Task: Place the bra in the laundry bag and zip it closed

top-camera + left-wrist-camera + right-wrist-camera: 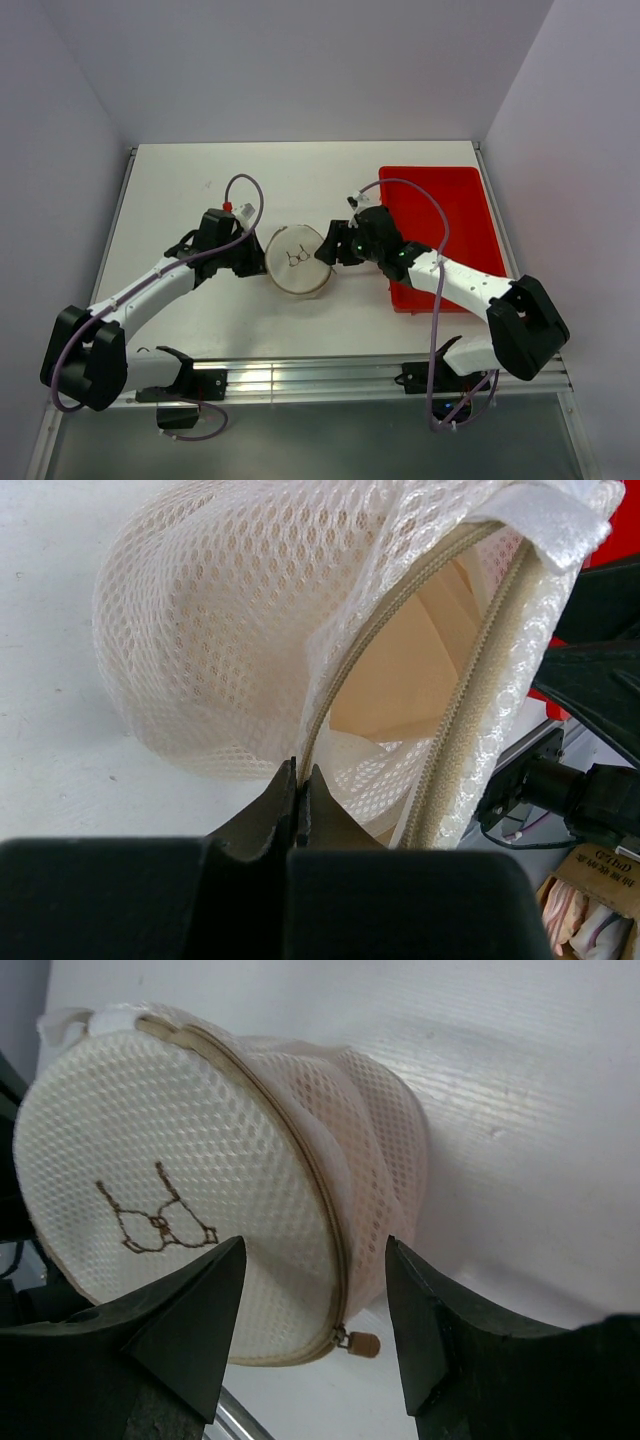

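Observation:
The laundry bag (297, 262), an off-white round mesh pouch, is held with its printed face up over the white table between both arms. My left gripper (257, 258) is shut on its rim beside the zip track (300, 776). Through the gap in the zip, the peach bra (400, 675) shows inside the bag. My right gripper (329, 252) is open at the bag's other side. In the right wrist view the printed face with the dark bra outline (158, 1222) points toward me. The tan zip pull (364, 1344) hangs low between the open fingers (315, 1250), touching neither.
A red rectangular tray (440, 215) lies on the table just right of the right gripper, under that arm. The table's metal front rail (330, 375) runs along the near edge. Grey walls close in the sides and back.

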Robot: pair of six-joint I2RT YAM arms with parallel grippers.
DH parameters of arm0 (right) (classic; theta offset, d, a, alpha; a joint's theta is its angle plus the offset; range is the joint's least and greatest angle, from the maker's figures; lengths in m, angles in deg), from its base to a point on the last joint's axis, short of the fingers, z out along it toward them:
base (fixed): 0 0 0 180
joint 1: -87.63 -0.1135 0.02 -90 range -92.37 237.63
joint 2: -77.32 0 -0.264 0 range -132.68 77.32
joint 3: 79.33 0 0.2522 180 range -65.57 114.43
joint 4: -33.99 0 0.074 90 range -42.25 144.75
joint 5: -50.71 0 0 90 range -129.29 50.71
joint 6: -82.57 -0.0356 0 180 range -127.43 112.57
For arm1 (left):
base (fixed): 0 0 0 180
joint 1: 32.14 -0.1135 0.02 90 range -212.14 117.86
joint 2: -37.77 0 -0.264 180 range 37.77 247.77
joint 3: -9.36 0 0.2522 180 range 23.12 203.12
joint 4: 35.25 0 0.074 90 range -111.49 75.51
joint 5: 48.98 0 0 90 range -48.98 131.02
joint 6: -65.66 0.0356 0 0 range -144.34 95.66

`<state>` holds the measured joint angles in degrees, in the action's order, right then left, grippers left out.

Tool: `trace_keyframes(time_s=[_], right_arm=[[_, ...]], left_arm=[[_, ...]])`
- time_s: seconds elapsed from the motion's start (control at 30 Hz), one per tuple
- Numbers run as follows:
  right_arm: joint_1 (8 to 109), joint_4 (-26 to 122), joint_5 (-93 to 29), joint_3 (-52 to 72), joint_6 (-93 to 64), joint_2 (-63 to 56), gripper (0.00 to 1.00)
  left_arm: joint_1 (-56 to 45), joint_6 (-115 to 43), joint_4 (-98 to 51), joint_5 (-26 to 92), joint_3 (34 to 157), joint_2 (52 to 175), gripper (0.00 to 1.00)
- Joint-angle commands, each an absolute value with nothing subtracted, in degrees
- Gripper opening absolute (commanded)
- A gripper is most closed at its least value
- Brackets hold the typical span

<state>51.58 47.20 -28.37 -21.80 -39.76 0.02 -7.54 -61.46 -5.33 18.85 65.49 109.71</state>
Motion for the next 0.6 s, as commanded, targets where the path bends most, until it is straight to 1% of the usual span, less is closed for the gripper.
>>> trace_keyframes(time_s=[0.0,0.13,0.17,0.23,0.27,0.33,0.37,0.43,0.5,0.57], right_arm=[[52.6,36.3,-23.1,-23.2,-41.1,-0.4,0.65],[53.5,32.9,-19.7,-24.4,-42.5,-1.7,0.58],[53.8,32.2,-19.3,-24.5,-42.8,-2.1,0.51],[54.1,31.8,-18.3,-25.0,-43.3,-2.1,0.42],[54.2,31.8,-18.0,-25.1,-43.5,-1.9,0.35],[54.5,31.8,-17.2,-25.5,-43.7,-1.4,0.27],[54.6,32.1,-17.1,-25.6,-43.9,-0.9,0.19],[54.8,32.4,-16.6,-25.8,-44.0,-0.3,0.08],[54.8,33.2,-15.9,-25.9,-43.9,0.8,0.00],[54.8,34.7,-15.8,-26.0,-44.1,2.2,0.00]], left_arm=[[-8.0,-61.1,-5.7,18.0,65.7,109.8,0.00],[-8.1,-61.0,-5.2,18.1,65.8,109.8,0.00],[-8.1,-60.8,-5.1,18.2,65.9,109.7,0.00],[-8.4,-60.8,-5.0,18.3,66.1,109.6,0.00],[-8.5,-60.6,-4.6,18.3,66.3,109.6,0.00],[-8.8,-60.5,-4.3,18.6,66.9,109.6,0.00],[-8.8,-60.3,-3.9,18.7,67.1,109.7,0.00],[-8.9,-60.2,-3.6,19.0,67.8,109.7,0.00],[-9.0,-60.0,-3.0,19.5,68.5,110.1,0.00],[-9.2,-59.9,-2.6,20.4,69.7,110.7,0.00]])
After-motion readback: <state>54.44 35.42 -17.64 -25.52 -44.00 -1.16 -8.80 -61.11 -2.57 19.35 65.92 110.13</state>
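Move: The zippered rim of the laundry bag's round lid already lies between the right hand's open fingers, about 1 cm to its left, straight ahead and level. The zip pull sits some 2 cm back, 1 cm left and 1 cm lower; the lid's middle is about 7 cm left, 3 cm back and 1 cm lower. From the left hand, which holds the rim's opposite side, that right-hand spot lies about 15 cm to the right and 2 cm ahead. The bag's right-hand rim, just beside the zip pull, gets pinched by the right fingers, which shut from wide open while that hand eases about 1.5 cm left and 1 cm up, its left side rolling up some 10 degrees. The left hand keeps its pinch on the opposite rim, holding at first, then drawing about 1 cm left and slightly down. ##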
